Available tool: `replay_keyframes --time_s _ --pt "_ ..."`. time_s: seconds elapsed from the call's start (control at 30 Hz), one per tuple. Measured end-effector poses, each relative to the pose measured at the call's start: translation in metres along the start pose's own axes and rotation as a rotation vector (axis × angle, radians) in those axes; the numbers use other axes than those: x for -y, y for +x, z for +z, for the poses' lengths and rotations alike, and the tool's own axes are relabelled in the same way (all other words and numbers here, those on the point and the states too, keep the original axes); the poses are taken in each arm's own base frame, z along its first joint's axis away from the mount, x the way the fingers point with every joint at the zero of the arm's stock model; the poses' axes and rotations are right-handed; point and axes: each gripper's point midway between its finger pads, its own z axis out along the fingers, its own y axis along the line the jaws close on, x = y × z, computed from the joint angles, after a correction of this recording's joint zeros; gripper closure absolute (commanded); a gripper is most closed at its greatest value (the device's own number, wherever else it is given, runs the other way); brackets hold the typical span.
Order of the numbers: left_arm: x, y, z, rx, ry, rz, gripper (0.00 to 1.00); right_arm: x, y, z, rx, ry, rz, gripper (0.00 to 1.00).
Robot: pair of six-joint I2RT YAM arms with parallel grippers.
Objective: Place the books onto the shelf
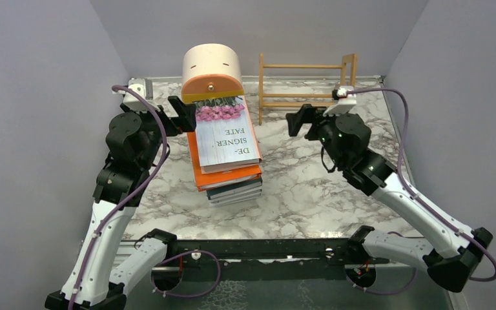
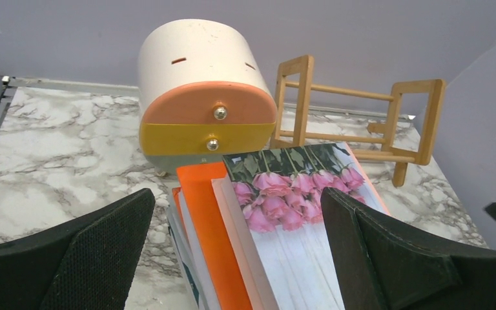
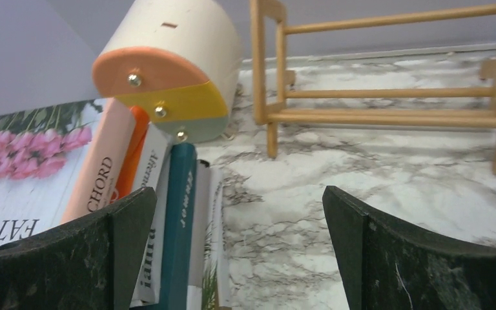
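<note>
A stack of books (image 1: 227, 152) lies flat on the marble table, left of centre. The top book (image 2: 310, 248) has a white cover with pink roses, and an orange book (image 2: 210, 219) lies under it. Spines show in the right wrist view, one of them teal (image 3: 179, 213). The shelf (image 1: 303, 66) stands empty at the back, a light-wood rack also in the wrist views (image 2: 302, 97) (image 3: 387, 117). My left gripper (image 1: 184, 115) hovers open at the stack's far left corner (image 2: 237, 197). My right gripper (image 1: 299, 121) is open over bare marble, right of the stack (image 3: 239, 192).
A round cream drawer box (image 1: 212, 68) with orange and yellow drawer fronts (image 2: 208, 119) sits right behind the stack, left of the shelf (image 3: 168, 45). Grey walls close in the table at the back and both sides. Marble table top (image 1: 310, 181) lies between stack and right arm.
</note>
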Motion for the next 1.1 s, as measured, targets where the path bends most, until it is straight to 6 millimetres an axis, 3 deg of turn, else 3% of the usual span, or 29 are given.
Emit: replay_keyframes --time_s 0.13,0.27,0.47,0.73,1.1 --pt "0.010 0.003 0.006 -0.031 0.043 -0.016 0.04 -0.029 0.023 0.020 -0.105 -0.107 -0.019 0.00" --pt "0.017 0.020 0.015 -0.099 0.080 -0.037 0.05 -0.048 0.046 0.023 -0.189 -0.199 -0.012 0.00" --pt "0.023 0.040 0.018 -0.173 0.115 -0.063 0.05 -0.068 0.048 0.017 -0.214 -0.303 0.029 0.00" --pt "0.030 0.047 0.017 -0.206 0.149 -0.082 0.05 -0.094 0.050 0.011 -0.248 -0.436 0.077 0.00" --pt "0.035 0.071 0.021 -0.283 0.185 -0.106 0.05 -0.126 0.063 0.005 -0.327 -0.593 0.164 0.00"
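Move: The top book of the stack lies about 10 cm ahead of the left hand, 13 cm to its right and 10 cm lower, with the rounded box roughly 30 cm ahead, 8 cm right and 8 cm lower. From the right hand, that book is about 8 cm ahead, 20 cm left and 5 cm lower; the shelf stands some 25 cm ahead, 8 cm right and 8 cm lower. Right open hand sweeps about 13 cm left towards the top book, turning counter-clockwise; left eases right and down. ##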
